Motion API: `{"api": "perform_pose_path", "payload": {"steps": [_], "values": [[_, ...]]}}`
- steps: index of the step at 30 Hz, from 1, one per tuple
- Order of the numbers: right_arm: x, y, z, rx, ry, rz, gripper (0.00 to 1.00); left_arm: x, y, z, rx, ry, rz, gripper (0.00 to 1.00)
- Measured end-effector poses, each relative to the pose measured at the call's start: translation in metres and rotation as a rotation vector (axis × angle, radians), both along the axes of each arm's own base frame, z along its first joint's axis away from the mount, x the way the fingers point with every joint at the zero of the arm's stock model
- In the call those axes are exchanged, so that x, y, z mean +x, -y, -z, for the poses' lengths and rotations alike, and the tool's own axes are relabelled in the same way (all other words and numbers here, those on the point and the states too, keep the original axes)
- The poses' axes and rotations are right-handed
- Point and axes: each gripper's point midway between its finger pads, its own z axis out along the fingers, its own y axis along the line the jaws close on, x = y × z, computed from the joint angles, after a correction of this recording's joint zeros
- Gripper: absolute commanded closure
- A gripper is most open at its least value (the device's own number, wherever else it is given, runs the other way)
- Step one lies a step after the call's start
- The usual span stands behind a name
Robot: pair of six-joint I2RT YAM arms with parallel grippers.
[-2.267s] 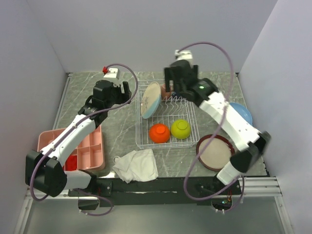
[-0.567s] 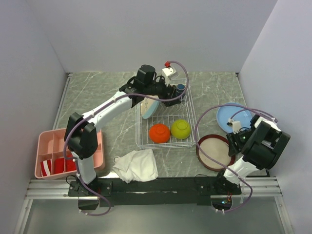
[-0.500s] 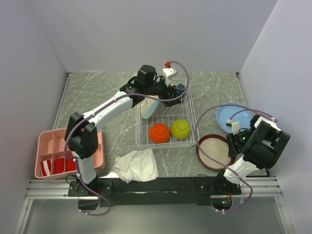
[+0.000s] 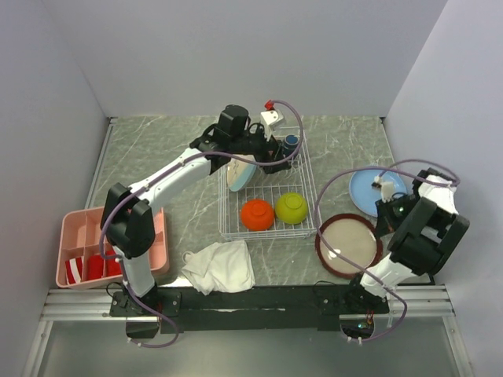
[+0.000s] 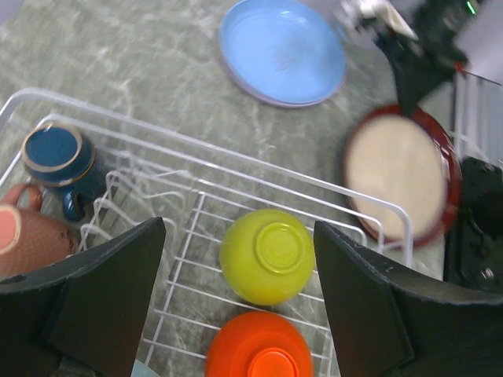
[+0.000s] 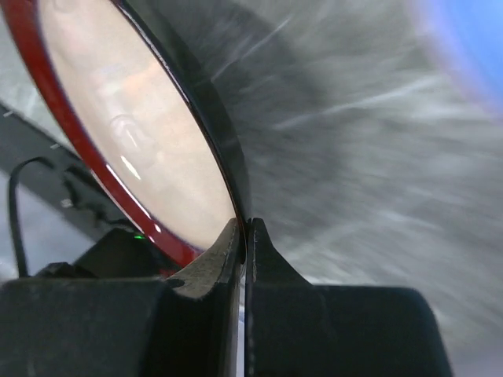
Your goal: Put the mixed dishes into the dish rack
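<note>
The white wire dish rack [image 4: 308, 206] holds an overturned orange bowl [image 4: 257, 214], a lime-green bowl [image 4: 291, 207], a standing cream-and-blue plate [image 4: 238, 173], a dark-blue mug [image 4: 291, 144] and a pink mug [image 5: 23, 236]. My left gripper [image 4: 275, 157] hovers open and empty above the rack; in the left wrist view it [image 5: 238, 236] frames the lime-green bowl [image 5: 267, 253]. My right gripper [image 4: 383, 222] is shut on the right rim of a cream plate with a dark red rim [image 4: 346, 245], seen edge-on in the right wrist view [image 6: 134, 133]. A light-blue plate [image 4: 369, 188] lies behind it.
A pink divided tray [image 4: 75, 228] with red items sits at the front left. A white cloth [image 4: 220, 267] lies in front of the rack. Walls close in the back and both sides. The right arm's cable loops over the light-blue plate.
Since 2.3 s ago my left arm has swung over the rack and my right arm has drawn back to the red-rimmed plate. In the last half second the right gripper raised that plate's rim.
</note>
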Motion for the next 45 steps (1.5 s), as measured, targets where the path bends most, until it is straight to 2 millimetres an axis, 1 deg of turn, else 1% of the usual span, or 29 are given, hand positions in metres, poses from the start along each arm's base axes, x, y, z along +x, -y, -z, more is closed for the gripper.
{"api": "perform_pose_path", "payload": {"steps": [2,4,6,8,9,10,12,14,17,19,21,23,26,28,31,34,36,38,39,41,44,45], "values": [[0.016,0.010,-0.020,-0.062,0.086,-0.015,1.00,-0.010,-0.002,-0.008,-0.015,0.022,0.049,0.17],[0.034,0.019,-0.047,-0.148,0.208,-0.040,1.00,-0.022,-0.002,-0.020,-0.038,0.048,0.121,0.18],[0.048,0.023,-0.070,-0.227,0.319,-0.076,1.00,-0.036,-0.001,-0.028,-0.061,0.064,0.198,0.18],[0.057,0.019,-0.090,-0.293,0.419,-0.125,1.00,-0.047,0.001,-0.033,-0.084,0.066,0.266,0.19],[0.059,0.014,-0.099,-0.321,0.465,-0.156,1.00,-0.053,0.002,-0.033,-0.094,0.059,0.299,0.19],[0.060,0.007,-0.106,-0.342,0.506,-0.189,1.00,-0.059,0.004,-0.033,-0.105,0.050,0.335,0.20],[0.055,-0.009,-0.114,-0.368,0.580,-0.247,1.00,-0.066,0.011,-0.031,-0.120,0.040,0.399,0.22],[0.043,-0.023,-0.113,-0.383,0.628,-0.293,1.00,-0.071,0.022,-0.027,-0.126,0.040,0.468,0.24],[0.028,-0.027,-0.102,-0.397,0.621,-0.308,1.00,-0.076,0.047,-0.013,-0.127,0.039,0.568,0.26],[0.022,-0.028,-0.094,-0.400,0.612,-0.315,1.00,-0.079,0.061,0.001,-0.120,0.022,0.616,0.27],[0.022,-0.028,-0.093,-0.413,0.631,-0.317,1.00,-0.085,0.076,0.016,-0.112,0.003,0.657,0.27],[0.021,-0.030,-0.096,-0.423,0.660,-0.317,1.00,-0.095,0.086,0.030,-0.102,-0.026,0.695,0.27],[0.019,-0.032,-0.102,-0.439,0.695,-0.323,1.00,-0.110,0.095,0.041,-0.095,-0.063,0.737,0.27],[0.022,-0.033,-0.105,-0.450,0.731,-0.333,1.00,-0.118,0.099,0.045,-0.093,-0.077,0.755,0.28],[0.023,-0.034,-0.109,-0.468,0.775,-0.352,1.00,-0.130,0.106,0.045,-0.102,-0.085,0.783,0.28],[0.023,-0.036,-0.111,-0.474,0.797,-0.370,1.00,-0.137,0.116,0.051,-0.108,-0.102,0.795,0.29],[0.025,-0.036,-0.111,-0.475,0.802,-0.378,1.00,-0.140,0.124,0.060,-0.110,-0.120,0.797,0.31],[0.025,-0.037,-0.112,-0.472,0.806,-0.384,1.00,-0.141,0.134,0.073,-0.105,-0.149,0.787,0.34],[0.025,-0.038,-0.112,-0.470,0.807,-0.388,1.00,-0.140,0.139,0.079,-0.103,-0.153,0.777,0.38],[0.026,-0.040,-0.112,-0.469,0.811,-0.395,1.00,-0.138,0.147,0.090,-0.099,-0.171,0.747,0.43],[0.027,-0.042,-0.113,-0.464,0.817,-0.404,1.00,-0.131,0.159,0.102,-0.099,-0.183,0.700,0.56],[0.027,-0.044,-0.114,-0.462,0.818,-0.408,1.00,-0.129,0.162,0.105,-0.099,-0.184,0.686,0.73]]}}
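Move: The brown-rimmed plate, already pinched by the right hand, has its middle about 24 cm back, 19 right and 22 below the left hand. From that hand the green bowl is 13 back, 3 right; the orange bowl 15 back, 6 left. From the right hand the plate's middle lies 9 cm left, 4 back and 3 below, the blue plate 11 ahead, 1 left, and the left gripper 19 ahead, 27 left and 20 above. Right hand lifts its pinched plate about 12 cm; left sweeps right, back and down, fingers narrowing around its rim. ##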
